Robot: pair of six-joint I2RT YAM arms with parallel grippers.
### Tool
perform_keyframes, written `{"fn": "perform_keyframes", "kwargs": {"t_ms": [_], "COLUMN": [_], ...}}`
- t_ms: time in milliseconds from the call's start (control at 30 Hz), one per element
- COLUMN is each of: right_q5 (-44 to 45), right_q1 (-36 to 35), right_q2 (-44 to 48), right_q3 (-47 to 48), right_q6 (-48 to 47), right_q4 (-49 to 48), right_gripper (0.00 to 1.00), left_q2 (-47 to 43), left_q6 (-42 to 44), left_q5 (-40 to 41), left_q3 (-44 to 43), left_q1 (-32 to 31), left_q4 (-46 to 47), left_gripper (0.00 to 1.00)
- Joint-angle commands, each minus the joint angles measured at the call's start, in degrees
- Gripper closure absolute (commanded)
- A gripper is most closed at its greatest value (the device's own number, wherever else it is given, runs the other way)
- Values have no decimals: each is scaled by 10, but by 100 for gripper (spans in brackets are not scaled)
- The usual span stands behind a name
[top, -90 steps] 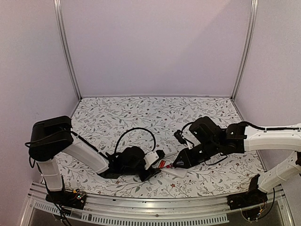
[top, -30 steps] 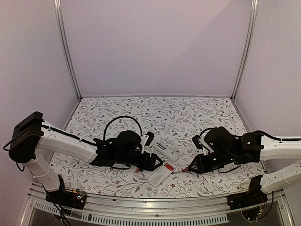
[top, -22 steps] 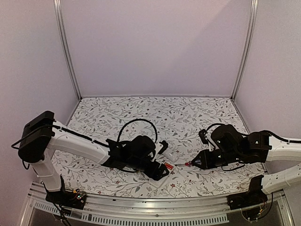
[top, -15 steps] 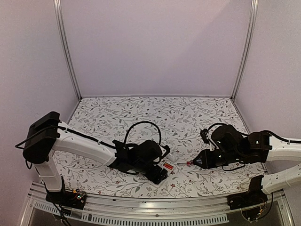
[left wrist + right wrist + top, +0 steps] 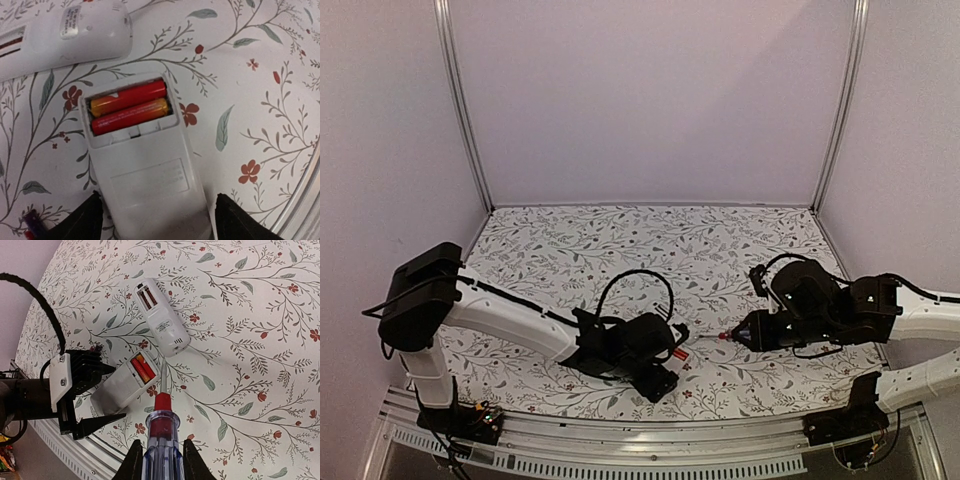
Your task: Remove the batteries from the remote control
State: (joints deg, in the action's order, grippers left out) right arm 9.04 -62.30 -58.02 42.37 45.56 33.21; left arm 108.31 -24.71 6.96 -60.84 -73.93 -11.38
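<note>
The remote control lies face down on the floral table. Its open compartment holds two red batteries side by side. My left gripper is open, with one fingertip on each side of the remote's near end and a gap showing on the right. In the right wrist view the remote control and the batteries lie just left of the screwdriver's tip. My right gripper is shut on the red-and-blue screwdriver and holds it above the table. In the top view the left gripper covers the remote.
A second white remote lies just beyond the first, its open recess turned up; it also shows as a white remote in the left wrist view. The table's metal front rail runs close in front of the left gripper. The right gripper hovers to the right.
My left arm has swung right and forward and now straddles the remote. The right gripper has drawn the screwdriver back to the right and slightly away from the remote.
</note>
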Motion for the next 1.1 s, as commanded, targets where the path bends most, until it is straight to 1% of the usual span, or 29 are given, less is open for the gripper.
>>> {"fn": "perform_keyframes", "kwargs": {"t_ms": [0,100,133,200,267,333,433,567,667,833,1067], "right_q5": [7,-3,-5,-14,-31,-48,-72,-72,-65,-68,-51], "right_q1": [-4,-4,-4,-4,-4,-4,-4,-6,-13,-26,-28], "right_q2": [1,1,2,4,5,3,1,-5,-15,-25,-19], "right_q3": [18,21,20,20,20,20,17,27,33,36,42], "right_q6": [-18,-28,-31,-37,-47,-57,-60,-47,-31,5,42], "right_q4": [-5,-4,-2,-1,3,8,11,32,50,64,87], "right_gripper": [100,100,100,100,100,100,100,100,100,100,100], "left_q2": [33,44,46,46,41,35,30,29,25,19,44], "left_q6": [27,66,83,126,173,219,305,372,386,397,396], "left_q5": [8,5,2,-5,-4,-13,-61,-86,-94,-82,-76], "left_q3": [-1,-3,-6,-11,-17,-20,-12,18,33,34,18], "left_q1": [-7,-6,-6,-6,-5,-2,3,18,35,34,33], "left_q4": [-38,-46,-50,-57,-65,-69,-65,-36,-17,-18,-30], "left_gripper": [32,47,50,58,63,64,66,70,71,71,73]}}
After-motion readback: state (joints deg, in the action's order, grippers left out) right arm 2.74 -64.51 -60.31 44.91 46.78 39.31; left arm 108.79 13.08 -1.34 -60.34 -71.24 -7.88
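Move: The remote control with the red batteries lies flat between my open left fingers, its middle roughly 2 cm ahead of that hand, 1 cm to the right and level with it; its batteries are about 5 cm ahead and 3 cm right. The other, emptied remote lies about 11 cm ahead and 1 cm right, and two loose batteries 4 cm ahead and 9 cm left. From my right hand, which holds the screwdriver, those red batteries are about 4 cm ahead, 10 cm left and 13 cm below. I shut my left fingers on the sides of the remote control, from wide to about half open, then keep that grip and swing the wrist some 35 degrees clockwise almost on the spot. Meanwhile my right hand keeps hold of the screwdriver and draws back about 3 cm, then also sinks about 1 cm, bringing the tip in close over the battery compartment; contact there can't be seen. ##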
